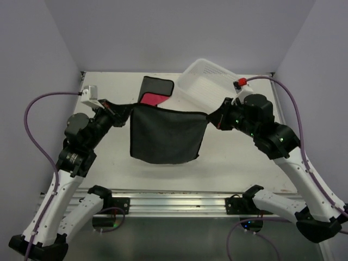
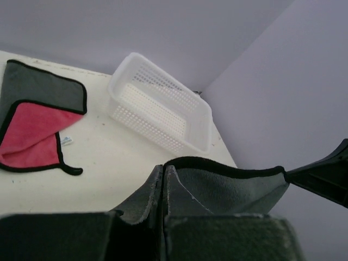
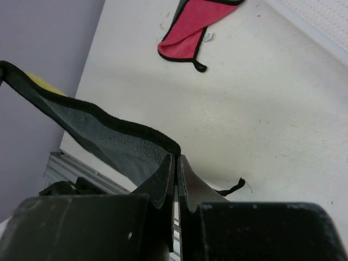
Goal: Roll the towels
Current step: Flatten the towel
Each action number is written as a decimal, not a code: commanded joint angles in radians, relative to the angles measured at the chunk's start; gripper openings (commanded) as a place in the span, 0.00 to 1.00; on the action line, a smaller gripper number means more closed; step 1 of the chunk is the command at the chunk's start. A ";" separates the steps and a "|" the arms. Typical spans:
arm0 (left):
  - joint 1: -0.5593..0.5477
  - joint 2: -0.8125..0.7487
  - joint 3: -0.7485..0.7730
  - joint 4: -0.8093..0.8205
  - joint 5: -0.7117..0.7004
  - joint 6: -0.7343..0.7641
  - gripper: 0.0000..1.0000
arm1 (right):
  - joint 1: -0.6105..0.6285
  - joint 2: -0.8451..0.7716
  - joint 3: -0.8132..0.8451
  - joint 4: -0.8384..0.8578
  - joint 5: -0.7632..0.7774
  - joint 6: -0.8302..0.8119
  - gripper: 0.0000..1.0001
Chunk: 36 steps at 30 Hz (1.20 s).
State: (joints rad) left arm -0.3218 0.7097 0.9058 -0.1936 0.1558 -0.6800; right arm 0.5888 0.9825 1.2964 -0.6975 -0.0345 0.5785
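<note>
A dark grey towel (image 1: 166, 135) with black edging hangs spread in the air between both arms, above the table's middle. My left gripper (image 1: 126, 110) is shut on its top left corner, and the towel (image 2: 234, 187) stretches away from the pinched fingertips. My right gripper (image 1: 212, 118) is shut on the top right corner; the towel (image 3: 103, 136) runs off to the left from it. A second towel, red and grey (image 1: 155, 91), lies flat at the back of the table, also the red and grey towel (image 2: 38, 117) in the left wrist view and the red side (image 3: 190, 32) in the right wrist view.
A white perforated plastic basket (image 1: 209, 81) sits tilted at the back right of the table, close to the right arm; its rim (image 2: 163, 87) shows in the left wrist view. Walls close in behind and on both sides. A metal rail (image 1: 174, 198) runs along the near edge.
</note>
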 commanded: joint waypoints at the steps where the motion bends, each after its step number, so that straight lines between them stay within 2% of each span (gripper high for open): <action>1: 0.006 0.162 0.027 -0.050 -0.106 -0.038 0.00 | -0.020 0.157 0.053 -0.047 0.067 0.023 0.00; 3: 0.006 0.249 0.044 -0.024 -0.136 -0.032 0.00 | -0.106 0.238 0.067 -0.010 -0.003 0.043 0.00; 6: 0.016 0.449 0.085 0.043 -0.139 -0.013 0.00 | -0.202 0.459 0.093 0.076 -0.131 0.064 0.00; 7: 0.023 0.561 0.103 0.054 -0.136 -0.009 0.00 | -0.213 0.573 0.115 0.084 -0.143 0.055 0.00; 9: 0.039 0.722 0.160 0.101 -0.102 0.000 0.00 | -0.231 0.694 0.181 0.130 -0.191 0.034 0.00; 11: 0.050 0.818 0.218 0.144 -0.072 0.000 0.00 | -0.236 0.833 0.222 0.183 -0.214 0.020 0.00; 12: 0.065 0.894 0.237 0.155 -0.041 0.000 0.00 | -0.236 0.867 0.265 0.185 -0.206 0.018 0.00; 14: 0.075 0.945 0.278 0.177 -0.021 0.002 0.00 | -0.238 0.941 0.299 0.213 -0.211 0.001 0.00; 19: 0.086 0.958 0.274 0.258 -0.024 0.074 0.00 | -0.236 0.929 0.261 0.321 -0.208 -0.040 0.00; 25: 0.086 0.892 0.136 0.327 -0.024 0.125 0.00 | -0.236 0.811 0.107 0.415 -0.182 -0.109 0.00; 29: 0.086 0.849 0.026 0.385 0.002 0.129 0.00 | -0.238 0.757 0.009 0.423 -0.157 -0.138 0.00; 36: 0.086 0.762 -0.097 0.396 -0.021 0.142 0.00 | -0.234 0.664 -0.124 0.444 -0.133 -0.143 0.00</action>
State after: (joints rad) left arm -0.2424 1.5368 0.8375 0.1352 0.1452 -0.5793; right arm 0.3489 1.7145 1.2095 -0.2981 -0.1829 0.4637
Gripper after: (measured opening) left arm 0.011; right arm 0.014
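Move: Both hands already pinch the far corners of the dark towel, stretched and hanging between them. The bare patch where the towel goes down is centred about 13 cm ahead, 10 cm right and 33 cm below the left hand, and about 15 cm ahead, 11 cm left and 31 cm below the right. The red-and-grey towel lies some 32 cm ahead and 3 cm right of the left hand; the white basket, about 36 cm ahead and 7 cm right of the right hand, both near table height. Together both hands swing the stretched towel forward about 20 cm and down about 25 cm towards the bare table short of the red-and-grey towel and the basket, their fingers tipping down by some 35 degrees as they keep the corners pinched. Near the table they rise roughly 4 cm while easing the tilt a little, then draw the held edge back about 5 cm towards the bases, sinking again by 2 to 4 cm and still not letting go. ##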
